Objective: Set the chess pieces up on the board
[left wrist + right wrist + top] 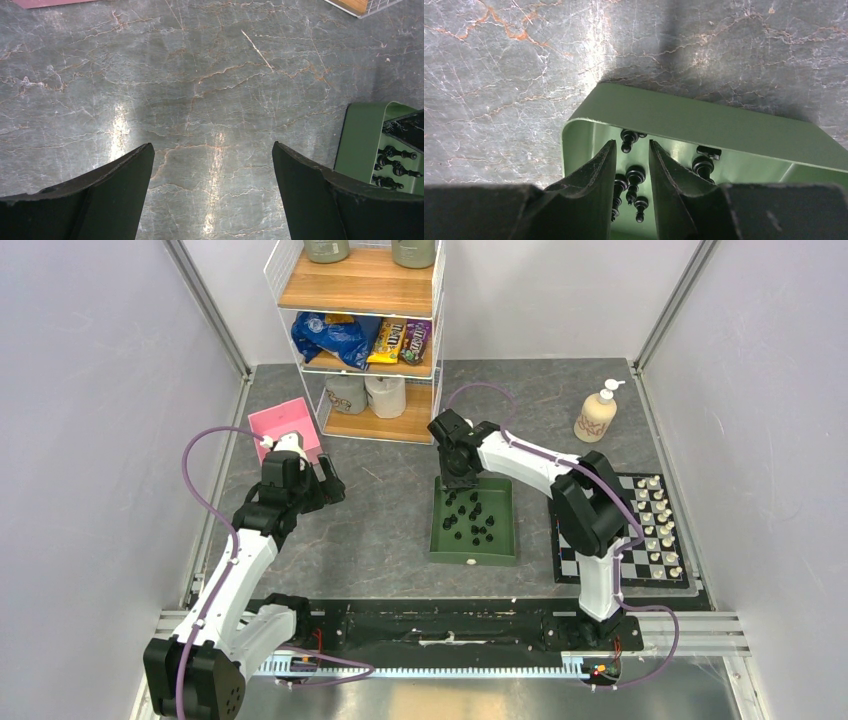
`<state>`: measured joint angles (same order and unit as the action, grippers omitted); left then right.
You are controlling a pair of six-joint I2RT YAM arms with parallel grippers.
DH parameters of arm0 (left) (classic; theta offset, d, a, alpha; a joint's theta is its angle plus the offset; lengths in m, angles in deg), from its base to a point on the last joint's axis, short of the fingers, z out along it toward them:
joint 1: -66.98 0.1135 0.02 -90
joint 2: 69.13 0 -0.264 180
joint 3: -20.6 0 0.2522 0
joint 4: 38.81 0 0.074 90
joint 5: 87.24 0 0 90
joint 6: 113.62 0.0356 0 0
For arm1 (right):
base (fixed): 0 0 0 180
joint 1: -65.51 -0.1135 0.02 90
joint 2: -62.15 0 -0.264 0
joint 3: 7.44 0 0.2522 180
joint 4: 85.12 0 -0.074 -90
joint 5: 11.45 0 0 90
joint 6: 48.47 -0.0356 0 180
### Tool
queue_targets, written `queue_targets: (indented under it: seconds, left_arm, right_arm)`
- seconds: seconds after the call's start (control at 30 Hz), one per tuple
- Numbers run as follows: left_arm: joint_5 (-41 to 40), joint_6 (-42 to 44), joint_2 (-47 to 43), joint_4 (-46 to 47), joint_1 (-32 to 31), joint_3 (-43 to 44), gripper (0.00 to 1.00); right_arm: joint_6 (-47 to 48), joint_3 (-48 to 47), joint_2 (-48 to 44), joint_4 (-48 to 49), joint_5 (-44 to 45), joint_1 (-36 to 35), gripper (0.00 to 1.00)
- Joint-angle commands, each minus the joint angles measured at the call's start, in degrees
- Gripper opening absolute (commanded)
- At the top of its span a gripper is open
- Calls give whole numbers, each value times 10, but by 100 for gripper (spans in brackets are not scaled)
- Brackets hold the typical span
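Several black chess pieces (470, 520) lie loose in the green tray (510, 530). The checkered board (600, 565) lies right of the tray, with two columns of white pieces (660, 525) along its right side. My right gripper (458, 480) hangs over the tray's far end. In the right wrist view it (631, 145) is narrowly open and holds nothing, and black pieces (635, 175) lie on the tray floor below the gap, near the far wall (704, 117). My left gripper (325, 480) is wide open and empty over bare table (212, 147), left of the tray (362, 140).
A wire shelf (365, 330) with snack bags and jars stands at the back centre. A pink box (285, 430) sits behind the left gripper. A cream pump bottle (597, 412) stands at the back right. A small white mark shows at the tray's near rim.
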<state>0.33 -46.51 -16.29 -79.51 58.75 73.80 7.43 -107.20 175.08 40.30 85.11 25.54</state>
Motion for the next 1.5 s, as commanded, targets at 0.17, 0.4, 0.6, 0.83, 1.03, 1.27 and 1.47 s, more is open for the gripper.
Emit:
queue_targets:
  seconds: [0.17,0.4,0.6,0.83,1.03,1.27,1.47]
  left_arm:
    - [5,1,-4,7,0,23,95]
    - [4,1,-4,7,0,23,95]
    - [4,1,-3,7,0,23,95]
    - [5,1,-2,7,0,23,95]
    - [6,2,-2,7,-1,23,95]
    - [7,1,0,7,0,23,95]
    - [7,1,0,7,0,23,95]
  right_arm:
    - [-11,-27,24,16,19,0,36]
    - [-12,-28,35,15,24,0,33]
    - [-9,-30,40,15,31,0,30]
    - [-7,-36,40,17,36,1,25]
    - [-6,-30,40,17,35,1,19]
    - [-3,-32,37,16,36,1,10]
    - [3,-42,13,13,36,1,9]
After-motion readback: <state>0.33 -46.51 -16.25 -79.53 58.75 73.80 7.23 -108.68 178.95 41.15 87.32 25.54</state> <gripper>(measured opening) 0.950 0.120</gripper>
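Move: Just below the right hand, some 3 cm down and 1 cm ahead, stands the black chess piece nearest the green tray's far-left corner. A close pair of black pieces stands about 3 cm behind that piece, and another black piece roughly 5 cm to its right. The tray's middle lies about 5 cm back and 4 cm right of the hand. From the left hand the corner piece is some 24 cm right, 5 cm ahead and 11 cm below. Sinking about 2 cm into the tray's far-left corner, the right hand brings its partly open fingers down around the corner piece, close behind the far wall. It then eases forward about 1 cm at that height while the fingers narrow almost to shut, pinching the piece between their tips; the wrist hardly turns. ##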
